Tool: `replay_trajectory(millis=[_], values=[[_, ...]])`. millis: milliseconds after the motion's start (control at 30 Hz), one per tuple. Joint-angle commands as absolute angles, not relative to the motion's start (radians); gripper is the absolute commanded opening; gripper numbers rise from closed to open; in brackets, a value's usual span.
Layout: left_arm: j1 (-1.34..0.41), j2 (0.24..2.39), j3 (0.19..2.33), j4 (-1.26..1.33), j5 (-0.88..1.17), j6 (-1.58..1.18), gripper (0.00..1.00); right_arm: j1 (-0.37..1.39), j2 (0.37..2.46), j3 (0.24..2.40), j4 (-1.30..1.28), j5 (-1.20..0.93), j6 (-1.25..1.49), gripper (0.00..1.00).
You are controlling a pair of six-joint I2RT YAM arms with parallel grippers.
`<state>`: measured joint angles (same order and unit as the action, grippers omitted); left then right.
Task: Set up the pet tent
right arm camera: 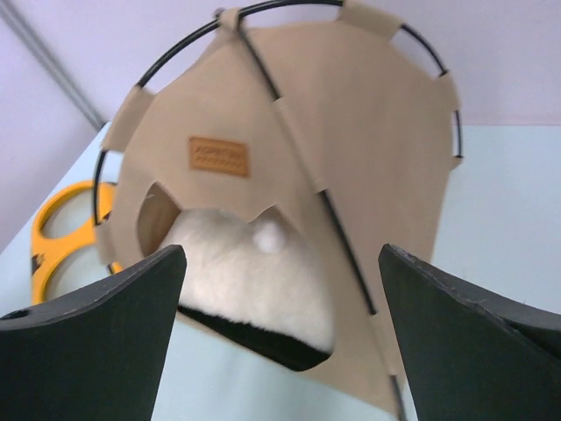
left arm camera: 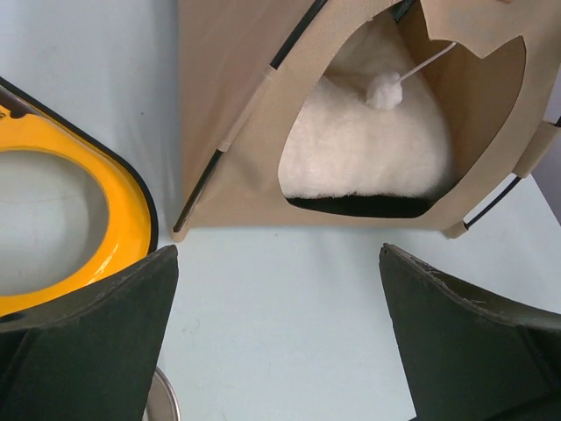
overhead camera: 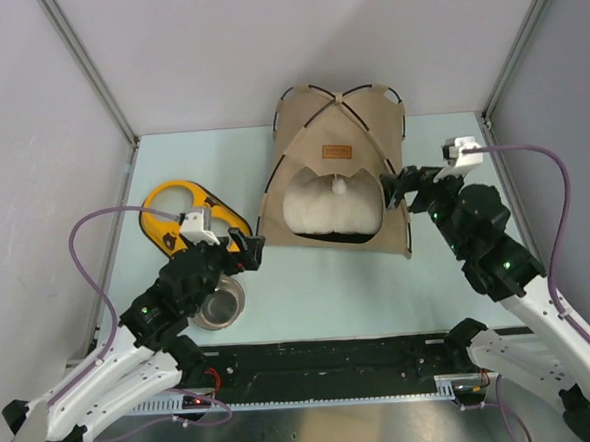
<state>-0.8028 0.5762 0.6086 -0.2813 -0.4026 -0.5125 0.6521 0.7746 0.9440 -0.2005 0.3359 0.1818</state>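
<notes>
The pet tent [overhead camera: 334, 128] stands upright at the back middle of the table, tan fabric on thin black poles, with a brown label [overhead camera: 337, 151] above its opening. A cream fluffy pillow [overhead camera: 332, 207] fills the inside, and a white pom-pom [left arm camera: 383, 89] hangs in the doorway. My left gripper [overhead camera: 252, 252] is open just off the tent's front left corner and holds nothing [left arm camera: 279, 263]. My right gripper [overhead camera: 398, 187] is open beside the tent's right side; its fingers frame the tent [right arm camera: 351, 132] without touching it.
A yellow double-bowl holder [overhead camera: 179, 213] lies left of the tent, partly under my left arm. A metal bowl [overhead camera: 220, 308] sits on the table near the left arm's wrist. Grey walls close in the back and both sides.
</notes>
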Motion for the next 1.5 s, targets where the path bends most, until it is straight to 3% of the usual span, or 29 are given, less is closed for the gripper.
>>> replay_trajectory(millis=[0,300,633,900,1133,1467], values=[[-0.804,0.539,0.671,-0.322,-0.444,-0.461,1.0,0.504,0.867,1.027,-0.249,0.143,0.161,0.98],[-0.804,0.49,0.677,-0.392,-0.452,-0.457,1.0,0.405,1.077,1.165,-0.343,-0.018,0.079,0.91],[-0.802,0.516,0.696,-0.435,-0.501,-0.454,1.0,0.369,1.168,1.194,-0.381,0.038,0.079,0.35],[-0.801,0.555,0.708,-0.448,-0.516,-0.455,1.0,0.362,1.1,1.185,-0.401,0.297,0.009,0.04],[-0.797,0.624,0.726,-0.453,-0.514,-0.458,1.0,0.335,1.062,1.185,-0.378,0.458,-0.121,0.0],[-0.78,0.713,0.752,-0.456,-0.483,-0.456,1.0,0.33,1.025,1.185,-0.342,0.507,-0.289,0.0]])
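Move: The exposed black stretch of the pole, along the tent's right front edge, lies about 8 cm ahead of the empty, open right hand, 1 cm to its right and 8 cm below. The brown label sits some 10 cm to that hand's left, 11 cm ahead and 5 cm lower; the cushion inside the tent is about 9 cm left, 15 cm ahead and 28 cm below. From the left hand, that pole stretch is roughly 31 cm right, 13 cm ahead and 4 cm higher. Forward and down, about 8 cm each, the right hand reaches for the tent's right front pole, tipping its fingers downward and shutting them on the bare black stretch between two fabric sleeves. Keeping that pinch, it then pulls the pole some 8 cm to the right and a little up, turning clockwise with its left side dipping. The empty left hand, still open, drifts a couple of centimetres left and down. ##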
